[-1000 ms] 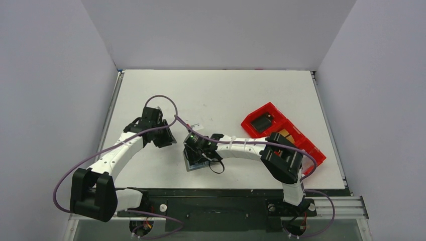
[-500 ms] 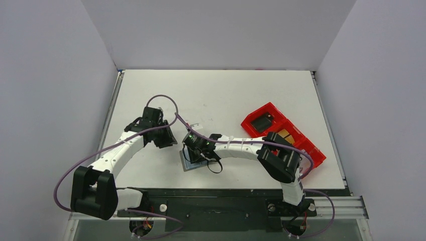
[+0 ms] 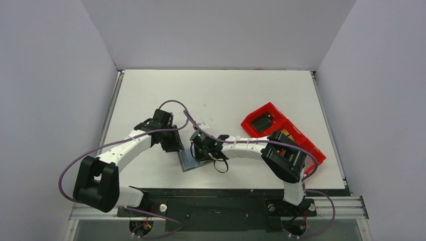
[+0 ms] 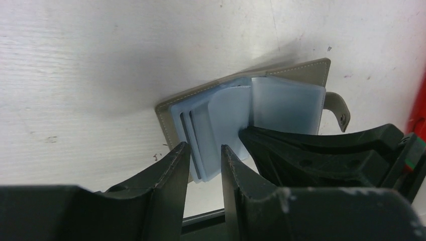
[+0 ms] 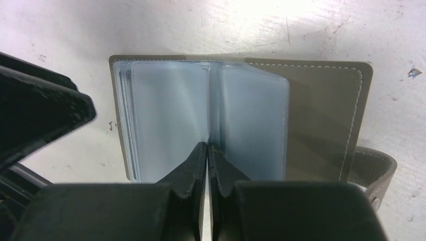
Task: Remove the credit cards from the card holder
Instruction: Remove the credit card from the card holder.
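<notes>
The card holder (image 3: 189, 162) lies open on the table near the front middle, taupe-grey outside with blue-grey sleeves inside (image 5: 166, 115); its tab (image 5: 374, 170) sticks out at one side. My right gripper (image 5: 207, 146) is shut, its tips resting on the fold between the sleeves. My left gripper (image 4: 203, 150) is slightly open, with the free edge of the sleeve stack (image 4: 201, 130) between its fingers. One sleeve leaf curls up against the right gripper. No tan credit card shows in the sleeves.
A long red plastic tray (image 3: 246, 123) lies at the right with a black block (image 3: 262, 122) in its far compartment; my right elbow hangs over its middle. The front table edge is just behind the wallet. Purple cables loop over both arms.
My left arm has swung right and brought its gripper up to the wallet's left edge. My right gripper has shifted a little right on the wallet, which stays in place.
</notes>
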Robot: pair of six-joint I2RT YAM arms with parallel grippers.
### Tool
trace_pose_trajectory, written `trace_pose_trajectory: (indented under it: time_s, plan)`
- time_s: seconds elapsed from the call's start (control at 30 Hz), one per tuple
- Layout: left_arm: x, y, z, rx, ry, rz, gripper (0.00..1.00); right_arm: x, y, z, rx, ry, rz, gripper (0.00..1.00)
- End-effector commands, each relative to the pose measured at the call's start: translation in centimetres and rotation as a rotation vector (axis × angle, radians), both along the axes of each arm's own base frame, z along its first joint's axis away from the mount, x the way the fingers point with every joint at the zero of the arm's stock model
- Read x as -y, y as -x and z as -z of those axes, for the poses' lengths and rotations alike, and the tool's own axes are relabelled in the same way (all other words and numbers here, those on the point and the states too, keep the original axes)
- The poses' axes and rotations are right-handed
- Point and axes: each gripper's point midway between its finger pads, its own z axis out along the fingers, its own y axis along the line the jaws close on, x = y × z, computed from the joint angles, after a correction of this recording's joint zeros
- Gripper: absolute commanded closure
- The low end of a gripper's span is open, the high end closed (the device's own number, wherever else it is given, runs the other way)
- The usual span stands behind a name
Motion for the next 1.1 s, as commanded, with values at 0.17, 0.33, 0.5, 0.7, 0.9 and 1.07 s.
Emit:
trace_pose_trajectory:
  time_s: [0.17,0.33,0.5,0.7,0.9,1.07]
  plan:
    - [3.7,0.4,0.5,0.002,0.059,0.098,0.73,2.5,1.3,3.0,-0.095,0.003,0.027,1.00]
    - [4.3,0.8,1.4,-0.018,0.063,0.104,0.73,2.7,1.5,3.4,-0.114,-0.015,0.030,1.00]
    - [4.4,1.1,2.2,-0.042,0.062,0.102,0.73,2.8,1.4,3.4,-0.116,-0.019,0.035,1.00]
    - [4.5,1.0,2.6,-0.046,0.059,0.097,0.78,2.7,1.2,2.9,-0.112,-0.036,0.037,1.00]
    - [4.9,0.6,2.3,-0.034,0.065,0.107,1.00,2.2,0.8,0.3,-0.082,-0.081,0.029,0.92]
    - [5.3,0.1,1.0,-0.008,0.074,0.120,1.00,1.6,0.2,-3.7,-0.024,-0.137,0.022,0.74]
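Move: To the left hand's right by about 5 cm, 3 cm back and 4 cm below, lies the left page of the open card holder; the holder's fold is some 8 cm right, 3 cm back and 4 cm down. From the right hand, whose shut fingers are already at that fold, the left page's middle is about 3 cm left, neither ahead nor back and 1 cm lower, and the snap strap roughly 8 cm right and 1 cm ahead. Reaching rightward about 4 cm and down 3 cm, with a slight draw back, the left hand comes in over the card holder's left page beside the right fingers, then shuts its half-closed fingers there. The right hand meanwhile stays at the fold with its fingers shut, tilting them some 10 degrees farther towards the left; at the end it opens them slightly and starts to rise. ##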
